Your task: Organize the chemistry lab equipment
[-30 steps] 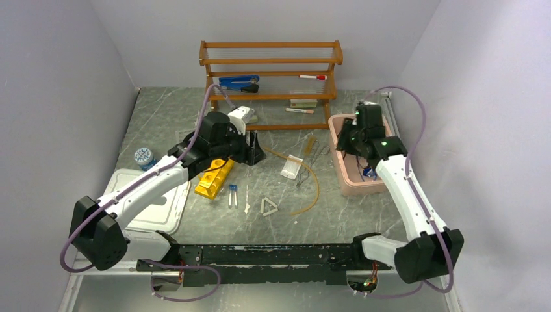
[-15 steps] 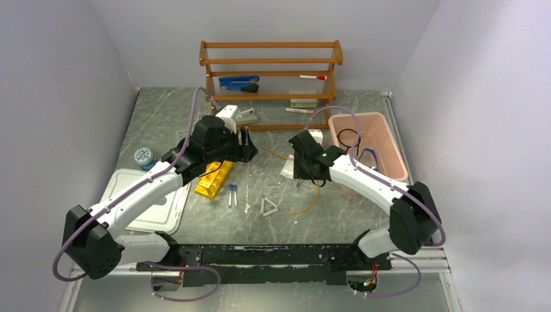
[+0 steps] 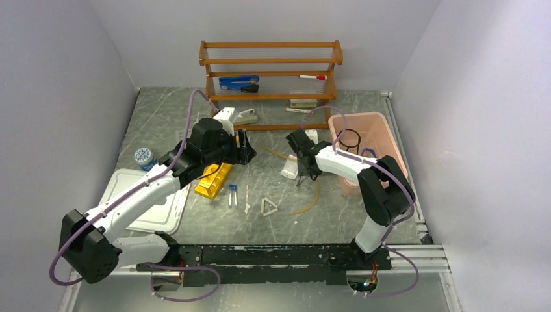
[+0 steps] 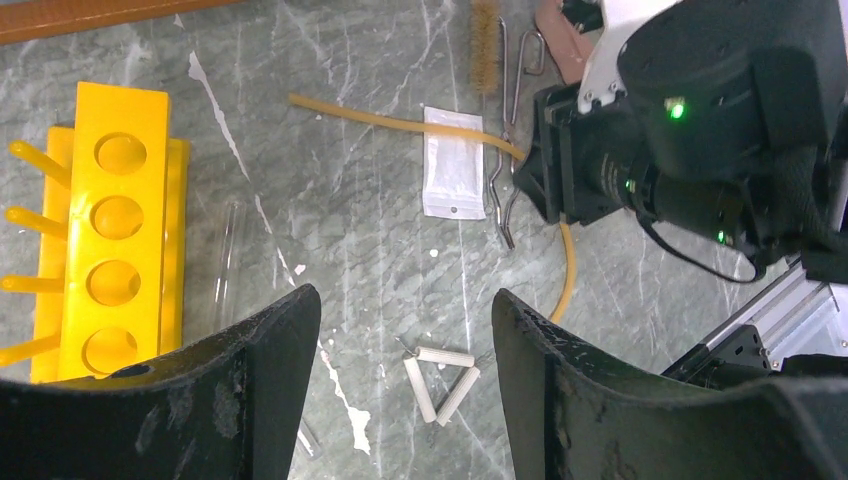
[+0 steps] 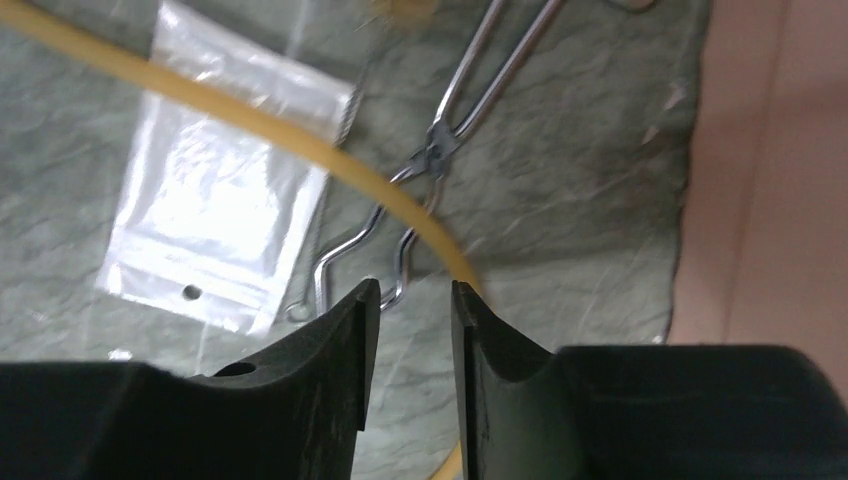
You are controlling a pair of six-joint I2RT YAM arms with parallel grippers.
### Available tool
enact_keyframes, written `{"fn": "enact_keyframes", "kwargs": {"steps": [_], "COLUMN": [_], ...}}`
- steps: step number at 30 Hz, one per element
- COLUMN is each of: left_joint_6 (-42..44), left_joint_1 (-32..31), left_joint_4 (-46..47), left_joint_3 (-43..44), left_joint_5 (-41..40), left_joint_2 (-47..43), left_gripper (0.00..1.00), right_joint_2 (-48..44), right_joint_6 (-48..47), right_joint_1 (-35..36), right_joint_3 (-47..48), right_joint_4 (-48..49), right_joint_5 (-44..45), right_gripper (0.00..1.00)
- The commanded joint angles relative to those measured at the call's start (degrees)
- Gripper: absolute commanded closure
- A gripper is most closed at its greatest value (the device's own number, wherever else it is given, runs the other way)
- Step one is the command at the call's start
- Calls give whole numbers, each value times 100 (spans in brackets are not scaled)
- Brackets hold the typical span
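My left gripper [image 3: 245,153] [image 4: 400,295] hangs open above the table; past its jaws, down on the marble, lies the white triangle [image 4: 440,375] [image 3: 269,206]. The yellow holed rack [image 4: 110,230] [image 3: 214,179] lies to its left, with blue-capped tubes [image 3: 232,194] beside it. My right gripper [image 3: 304,168] [image 5: 415,290] hovers low over the amber tubing [image 5: 300,130] [image 3: 312,195] and metal tongs [image 5: 440,150]. Its jaws stand open by a narrow gap with the tubing showing between them. The clear bag [image 5: 225,215] [image 3: 290,168] lies just left of it.
A pink bin [image 3: 383,140] at the right holds a black ring [image 3: 349,138] and blue goggles [image 3: 367,155]. The wooden shelf [image 3: 269,62] stands at the back. A white lid [image 3: 153,205] and a round patterned tin [image 3: 143,156] lie at the left. A brush [image 4: 485,45] lies near the tongs.
My right arm has swung from the pink bin leftward to the tongs and tubing, and its jaws have narrowed. The left gripper shifted slightly left and stayed open.
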Motion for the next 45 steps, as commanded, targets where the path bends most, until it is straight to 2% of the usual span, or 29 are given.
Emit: {"fn": "enact_keyframes", "kwargs": {"steps": [1,13,16,21,23,29,36,45], "left_joint_6": [7,49,64,52,42,48,86,79], "left_joint_1": [28,28,28,33,33,37,37,37], "left_joint_4": [58,85,76,98,115,107,100,185], "left_joint_3": [-79,-36,-27,-34,-44,-53,-42,-35], "left_joint_5": [-40,-35,-36,-20,-12,-65,-149,-41], "left_joint_2": [-118,-9,-7,2,-6,-82,-182,-183], "left_gripper": [32,32,32,32,32,33,33,33], "right_joint_2": [36,319,317,139,-19,-676,-1728,-2717], "right_joint_6": [-707,-1180,-1290,-1446,-1431,-1418,-1549,-1575], "right_joint_1": [-373,-718,-810,-794,-768,-688,-660,-671], "right_joint_3": [153,24,-27,59,95,402,1307,2621], "right_joint_4": [320,172,178,74,50,-291,-1134,-1765], "right_joint_5": [-296,-1017,-994,-1010,-1034,-859,-450,1058], "right_gripper": [66,74,79,96,100,100,100,100]}}
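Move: The tan rubber tube lies almost under the right fingertips; its bend, also its middle, is about 2 cm to the right, 1 cm ahead and 2 cm below. The metal tongs lie beside it, some 4 cm ahead and level sideways; the clear bag is about 3 cm ahead and 7 cm left. The pink box's middle stands roughly 18 cm right and 7 cm ahead. From the left hand the tube is some 21 cm right, 2 cm ahead, 20 cm down. The tan tube is pinched at its bend: the right hand eases about 2 cm right, a little down and forward, turning slightly counter-clockwise, and its part-open fingers shut on it. Then it lifts the tube nearly straight up, slowly at first and then fast, some 28 cm, drifting right late towards the pink box as the fingers tip up forward by about 35 degrees. ##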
